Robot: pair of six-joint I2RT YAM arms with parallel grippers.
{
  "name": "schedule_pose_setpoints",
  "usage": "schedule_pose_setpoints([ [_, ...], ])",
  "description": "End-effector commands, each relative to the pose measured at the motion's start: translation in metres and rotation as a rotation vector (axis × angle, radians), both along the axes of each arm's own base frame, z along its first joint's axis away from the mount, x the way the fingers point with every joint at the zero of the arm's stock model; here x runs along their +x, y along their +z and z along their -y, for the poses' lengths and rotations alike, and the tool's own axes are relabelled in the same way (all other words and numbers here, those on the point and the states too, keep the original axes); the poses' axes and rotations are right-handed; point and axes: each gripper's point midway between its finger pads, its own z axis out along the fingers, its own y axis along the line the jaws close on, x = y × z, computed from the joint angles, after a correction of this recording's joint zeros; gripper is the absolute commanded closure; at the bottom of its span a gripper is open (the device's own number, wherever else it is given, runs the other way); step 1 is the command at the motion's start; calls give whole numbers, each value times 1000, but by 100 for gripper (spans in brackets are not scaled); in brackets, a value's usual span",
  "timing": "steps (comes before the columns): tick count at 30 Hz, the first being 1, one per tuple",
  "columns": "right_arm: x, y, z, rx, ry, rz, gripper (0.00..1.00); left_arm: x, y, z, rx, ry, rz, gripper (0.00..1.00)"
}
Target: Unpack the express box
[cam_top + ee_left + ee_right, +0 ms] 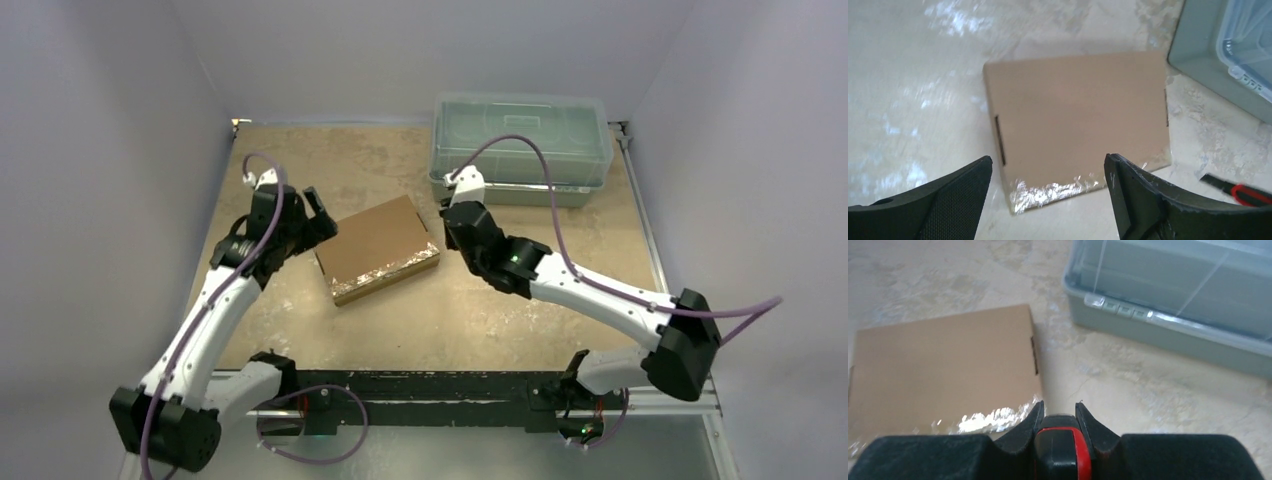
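Note:
The express box (378, 248) lies shut and flat at the table's middle, plain brown, with shiny clear tape along its near edge. It also shows in the left wrist view (1078, 120) and the right wrist view (943, 370). My left gripper (318, 215) is open and empty, just left of the box and above it (1048, 165). My right gripper (452, 215) hovers just right of the box and is shut (1059, 415) on a black and red cutter (1063, 450). The cutter's tip also shows in the left wrist view (1240, 192).
A translucent grey-green plastic bin (520, 145) with its lid on stands at the back right, close behind the right gripper (1173, 295). White walls close in the table on the left, back and right.

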Motion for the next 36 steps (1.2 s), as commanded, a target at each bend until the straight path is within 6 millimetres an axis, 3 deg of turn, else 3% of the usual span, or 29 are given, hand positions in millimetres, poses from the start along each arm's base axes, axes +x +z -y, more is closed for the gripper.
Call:
schedule_pose_setpoints([
  [1, -37, -13, -9, 207, 98, -127, 100, 64, 29, 25, 74, -197, 128, 18],
  [4, -53, -29, -17, 345, 115, -192, 100, 104, 20, 50, 75, -320, 97, 18],
  [8, -61, -43, -17, 506, 49, -246, 100, 149, -8, 71, 85, -412, 8, 20],
  [11, -57, -43, -20, 605, 10, -233, 100, 176, -39, 62, 178, -403, -59, 20],
  [15, -54, -54, -29, 641, -13, -268, 100, 178, -77, 63, 182, -429, -163, 20],
  [18, -48, -62, -37, 655, -16, -269, 100, 171, -103, 57, 189, -415, -220, 18],
  [22, -40, -70, -49, 668, -14, -266, 100, 154, -122, 42, 217, -363, -267, 16],
  [29, -19, -71, -58, 631, -13, -237, 100, 114, -126, 38, 163, -318, -289, 17],
  [36, 13, -47, -45, 573, 5, -147, 100, 64, -122, 28, 124, -273, -290, 17],
])
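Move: The box lies ahead and mostly to the right of the empty left hand: its middle is about 3 cm farther out, 9 cm right and 15 cm below. From the right hand, which already grips the knife, the box's middle is some 15 cm left, 2 cm back and 19 cm below. The green bin stands about 20 cm ahead, 15 cm right and 15 cm below that hand. Left hand reaches 17 cm forward, descends, drags the box's far edge back; right lowers the knife about 11 cm. ##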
